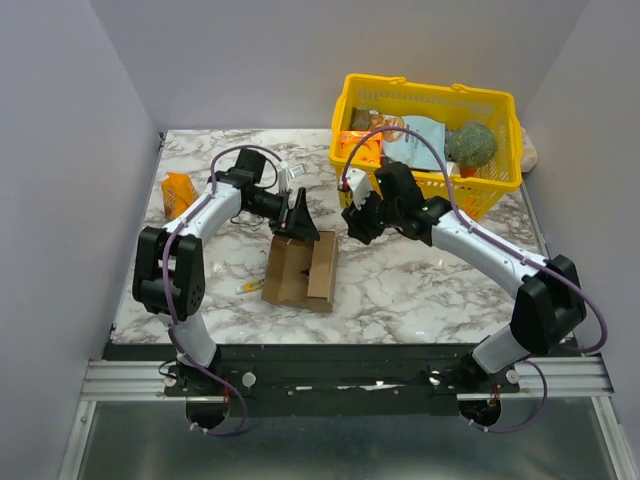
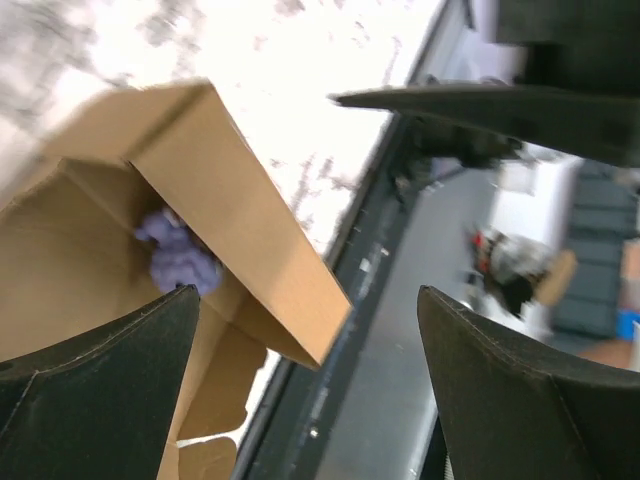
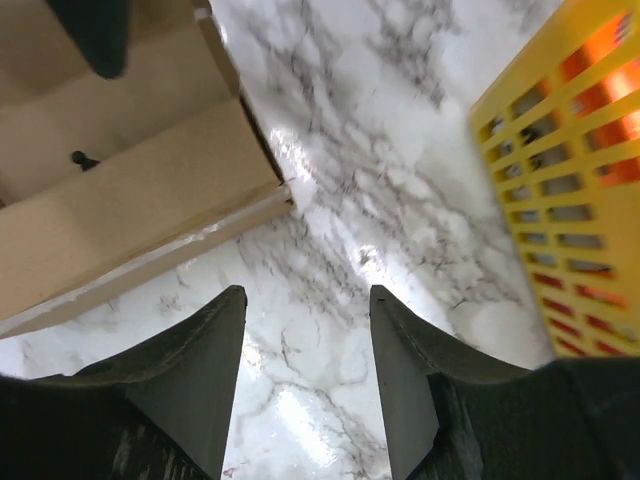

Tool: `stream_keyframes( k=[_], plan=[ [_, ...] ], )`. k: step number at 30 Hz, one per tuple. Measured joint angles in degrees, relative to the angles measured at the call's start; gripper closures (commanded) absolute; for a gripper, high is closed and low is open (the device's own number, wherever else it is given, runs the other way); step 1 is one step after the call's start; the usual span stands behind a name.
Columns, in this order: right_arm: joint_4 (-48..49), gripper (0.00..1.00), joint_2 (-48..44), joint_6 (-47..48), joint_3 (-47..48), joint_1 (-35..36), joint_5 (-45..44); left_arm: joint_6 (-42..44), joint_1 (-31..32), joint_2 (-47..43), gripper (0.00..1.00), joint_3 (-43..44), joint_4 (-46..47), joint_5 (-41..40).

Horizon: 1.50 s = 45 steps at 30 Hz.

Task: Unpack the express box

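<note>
The express box [image 1: 298,270] is a small brown carton lying on the marble table with its flaps spread. My left gripper [image 1: 300,225] hovers at its far end, jaws wide open. In the left wrist view the gripper [image 2: 308,292] straddles the corner of a raised flap [image 2: 240,215] without touching it, and a purple crumpled thing [image 2: 178,255] lies inside the carton. My right gripper [image 1: 358,222] is open just right of the box. In the right wrist view the gripper [image 3: 305,293] has only bare marble between its fingers, with the box [image 3: 130,195] at upper left.
A yellow mesh basket [image 1: 500,180] holding several items stands at the back right; its wall [image 3: 570,200] is close to my right gripper. An orange snack packet [image 1: 178,192] lies at the left. A small yellow box cutter rests left of the box.
</note>
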<state>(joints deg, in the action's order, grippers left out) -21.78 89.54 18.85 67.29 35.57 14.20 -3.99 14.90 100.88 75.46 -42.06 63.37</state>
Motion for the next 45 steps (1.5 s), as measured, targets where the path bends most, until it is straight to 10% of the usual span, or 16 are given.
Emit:
stream_keyframes(
  k=[12, 22, 45],
  plan=[
    [-1.73, 0.57, 6.19, -2.34, 12.22, 1.95, 8.83, -0.39, 0.42, -1.77, 0.05, 1.03, -1.38, -13.05],
    [-2.08, 0.68, 12.15, -3.06, 15.54, 10.14, 14.05, -0.59, -8.46, -4.20, 0.52, -6.03, -1.29, -12.46],
    [-0.37, 0.73, 18.51, -7.41, 9.99, 16.83, 3.04, -1.11, -7.32, 9.46, 0.52, -7.39, -2.27, -13.40]
  ],
)
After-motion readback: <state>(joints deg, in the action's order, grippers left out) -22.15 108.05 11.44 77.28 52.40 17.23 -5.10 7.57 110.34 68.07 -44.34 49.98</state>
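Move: The purple doll lies in the open box, about 15 cm to the right hand's left, 6 cm back and 11 cm below. The yellow basket stands some 16 cm right and 22 cm ahead of that hand. From the left hand the box lid is about 4 cm left, 1 cm back and 11 cm down; the doll 1 cm right, 1 cm back and 14 cm down; the box cutter 12 cm left, 4 cm back and 16 cm down. Right hand sweeps about 12 cm left, back, down towards the doll; left sinks 11 cm beside lid, half-closing. ##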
